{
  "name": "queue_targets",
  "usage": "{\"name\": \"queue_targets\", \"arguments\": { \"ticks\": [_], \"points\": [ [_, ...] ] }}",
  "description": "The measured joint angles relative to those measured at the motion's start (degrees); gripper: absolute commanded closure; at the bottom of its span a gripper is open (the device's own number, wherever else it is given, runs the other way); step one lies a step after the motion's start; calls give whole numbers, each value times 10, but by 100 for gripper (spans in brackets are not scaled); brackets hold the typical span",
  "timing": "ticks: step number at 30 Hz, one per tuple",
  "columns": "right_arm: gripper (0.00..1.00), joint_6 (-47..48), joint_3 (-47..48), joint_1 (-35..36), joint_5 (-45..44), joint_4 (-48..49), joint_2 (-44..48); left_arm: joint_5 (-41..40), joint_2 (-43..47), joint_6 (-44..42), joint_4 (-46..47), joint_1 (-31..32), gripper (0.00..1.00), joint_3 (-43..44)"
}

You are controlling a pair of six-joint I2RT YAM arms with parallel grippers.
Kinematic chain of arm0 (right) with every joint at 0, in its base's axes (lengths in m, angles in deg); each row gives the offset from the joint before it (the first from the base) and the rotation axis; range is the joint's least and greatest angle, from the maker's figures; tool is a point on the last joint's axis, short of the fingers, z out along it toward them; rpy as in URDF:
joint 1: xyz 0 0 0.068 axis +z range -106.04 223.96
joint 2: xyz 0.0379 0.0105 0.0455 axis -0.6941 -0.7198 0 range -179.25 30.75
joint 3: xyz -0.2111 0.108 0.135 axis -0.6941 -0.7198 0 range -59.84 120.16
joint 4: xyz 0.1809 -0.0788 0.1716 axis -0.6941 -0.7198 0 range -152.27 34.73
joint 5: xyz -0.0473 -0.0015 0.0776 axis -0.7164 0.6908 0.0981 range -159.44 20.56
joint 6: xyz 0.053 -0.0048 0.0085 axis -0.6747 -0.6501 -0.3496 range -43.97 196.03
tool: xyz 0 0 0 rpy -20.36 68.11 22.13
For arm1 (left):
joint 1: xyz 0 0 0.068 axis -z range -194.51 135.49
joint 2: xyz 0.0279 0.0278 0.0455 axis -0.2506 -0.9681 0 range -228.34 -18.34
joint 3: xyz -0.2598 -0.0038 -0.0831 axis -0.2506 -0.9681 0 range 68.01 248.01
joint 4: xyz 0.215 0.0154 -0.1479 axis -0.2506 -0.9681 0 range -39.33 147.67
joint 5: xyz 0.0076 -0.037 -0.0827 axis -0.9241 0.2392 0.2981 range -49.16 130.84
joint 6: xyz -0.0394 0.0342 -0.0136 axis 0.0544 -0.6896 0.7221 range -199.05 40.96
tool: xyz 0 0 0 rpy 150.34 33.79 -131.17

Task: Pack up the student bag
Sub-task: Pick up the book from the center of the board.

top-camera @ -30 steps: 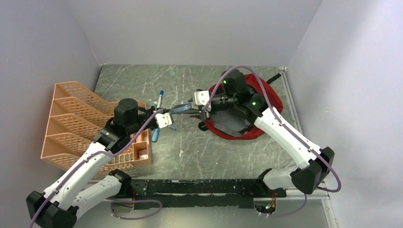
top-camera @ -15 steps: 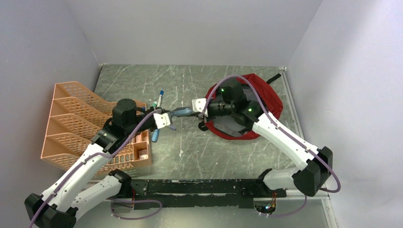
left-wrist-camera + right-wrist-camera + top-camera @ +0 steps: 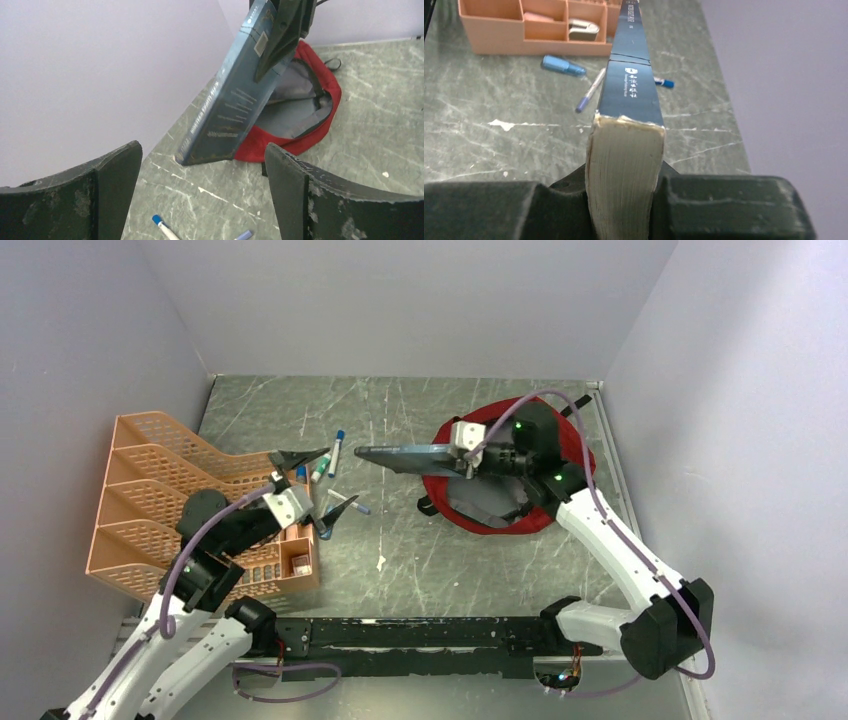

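Note:
The red student bag lies open at the back right of the table, grey lining up; it also shows in the left wrist view. My right gripper is shut on the page end of a thick dark blue book and holds it in the air, sticking out leftward from the bag's left rim. The right wrist view shows the book clamped between the jaws of that gripper. My left gripper is open and empty, left of the book and apart from it.
An orange mesh organiser with a small compartment tray stands at the left. Several pens and markers lie on the table between the organiser and the bag, some under my left gripper. Grey walls close in the back and sides.
My left gripper has let go of the book and pulled back left toward the organiser, jaws wide. My right gripper has kept the book and carried it up and back toward the bag.

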Motion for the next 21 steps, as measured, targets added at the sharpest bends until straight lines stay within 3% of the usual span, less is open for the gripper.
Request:
{"name": "queue_targets", "arguments": {
  "ticks": [4, 11, 21],
  "points": [
    [100, -47, -15, -42, 75, 68, 21, -4, 46, 28, 24, 0, 3, -21],
    [100, -166, -43, -56, 224, 230, 28, -11, 53, 53, 58, 0, 3, -21],
    [100, -327, -50, -60, 329, 422, 30, -7, 63, 85, 110, 0, 7, -28]
  ]
}}
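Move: The right hand already grips the book by one end. The book's middle lies about 8 cm to that hand's left, 2 cm ahead and some 4 cm below it. The open left gripper is roughly 22 cm to the right hand's left, 7 cm back and 6 cm higher; the red bag lies some 18 cm to the right hand's right, 12 cm ahead and 25 cm down. From the left hand the book's middle is about 14 cm right, 8 cm ahead and 10 cm below. Keeping its pinch on the end of the book, the right hand lifts it about 9 cm and, just after the lift starts, draws back some 7 cm, its fingers swinging about 25 degrees counter-clockwise and tipping up, so the free end comes round towards the left gripper. The left hand, fingers still wide open, rises about 5 cm, eases back a couple of centimetres and tips its fingers up slightly. ##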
